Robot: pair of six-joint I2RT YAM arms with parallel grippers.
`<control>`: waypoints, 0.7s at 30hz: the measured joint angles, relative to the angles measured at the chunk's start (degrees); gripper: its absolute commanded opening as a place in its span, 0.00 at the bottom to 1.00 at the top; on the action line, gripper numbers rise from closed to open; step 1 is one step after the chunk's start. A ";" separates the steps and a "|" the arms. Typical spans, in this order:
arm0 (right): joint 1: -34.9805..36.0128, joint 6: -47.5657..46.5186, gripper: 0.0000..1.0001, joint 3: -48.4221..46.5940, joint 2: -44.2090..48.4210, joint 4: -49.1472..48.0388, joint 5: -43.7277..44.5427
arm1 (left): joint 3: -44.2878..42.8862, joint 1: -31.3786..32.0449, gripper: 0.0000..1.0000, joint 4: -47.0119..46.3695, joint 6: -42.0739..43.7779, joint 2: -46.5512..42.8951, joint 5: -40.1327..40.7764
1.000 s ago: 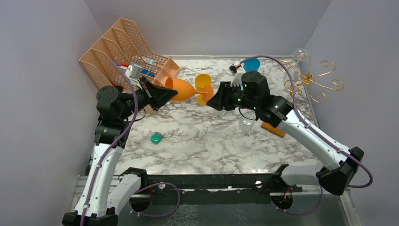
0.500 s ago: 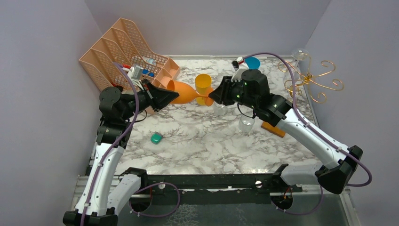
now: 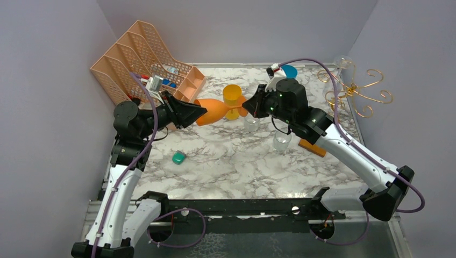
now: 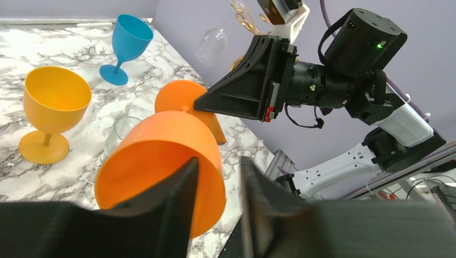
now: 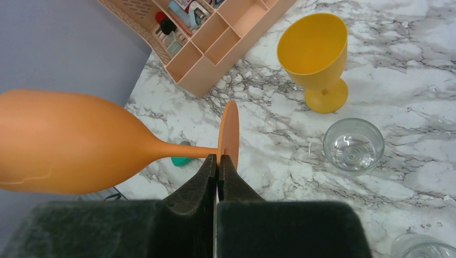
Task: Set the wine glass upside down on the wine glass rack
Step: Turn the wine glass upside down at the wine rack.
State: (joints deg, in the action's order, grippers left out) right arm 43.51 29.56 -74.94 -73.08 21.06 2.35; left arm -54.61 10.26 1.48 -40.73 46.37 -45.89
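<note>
An orange wine glass [image 3: 214, 110] hangs on its side above the marble table, bowl to the left, foot to the right. My right gripper [image 3: 244, 106] is shut on the flat foot disc [image 5: 229, 134], pinching its edge just beside the stem. My left gripper [image 3: 201, 112] is at the bowl's mouth, open: one finger [image 4: 180, 188] is inside the bowl [image 4: 161, 156] and the other stands outside, apart from the wall. The wine glass rack [image 3: 357, 91] of gold wire stands at the far right with a clear glass [image 3: 342, 62] hanging on it; its wooden base [image 3: 312, 147] shows under my right arm.
A yellow goblet [image 3: 232, 94] and a blue goblet [image 3: 289, 71] stand behind the held glass. Two clear tumblers [image 3: 251, 123] [image 3: 281, 141] sit below my right wrist. A peach mesh organiser [image 3: 145, 59] fills the back left. A small green object [image 3: 178, 157] lies nearer the front.
My right gripper has closed on the orange glass's foot. My left jaws, shut on the bowl rim before, have parted. The glass has shifted slightly right and lower.
</note>
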 measured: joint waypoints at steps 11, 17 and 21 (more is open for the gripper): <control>0.02 -7.19 0.01 -0.98 0.46 -0.09 4.66 | 1.25 0.00 0.83 1.29 -0.66 -2.47 0.39; 0.02 -18.05 0.01 -4.42 1.14 -0.28 9.09 | 1.27 0.00 0.95 4.46 1.88 -3.50 1.99; 0.02 -28.74 0.01 -4.72 3.43 -1.05 9.94 | 1.53 0.00 0.99 5.73 3.34 -3.96 3.04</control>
State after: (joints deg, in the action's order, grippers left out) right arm 43.53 0.82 -79.66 -69.65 20.01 12.29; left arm -53.08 10.26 7.20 -37.39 42.41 -42.85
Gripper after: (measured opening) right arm 0.017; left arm 0.976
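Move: The wine glass rack, where the orange glass is bound, stands about 35 cm to the right hand's right and 14 cm ahead, its middle some 12 cm lower. Below the right hand, the yellow glass is roughly 19 cm ahead and 6 cm left, and a clear tumbler 13 cm ahead and 2 cm right; the blue glass is 28 cm ahead and 16 cm right. From the left hand, the level orange glass's middle lies about 6 cm right and 1 cm ahead. The orange wine glass, its foot still pinched by the right hand, is taken up about 6 cm and some 5 cm right, slightly forward, slowly at first, then faster; the right wrist turns about 30 degrees, fingers tipping up, bowl side sinking. The left fingers, already parted a little around the rim, spread wide and stay behind, easing about 2 cm down, back and left. ##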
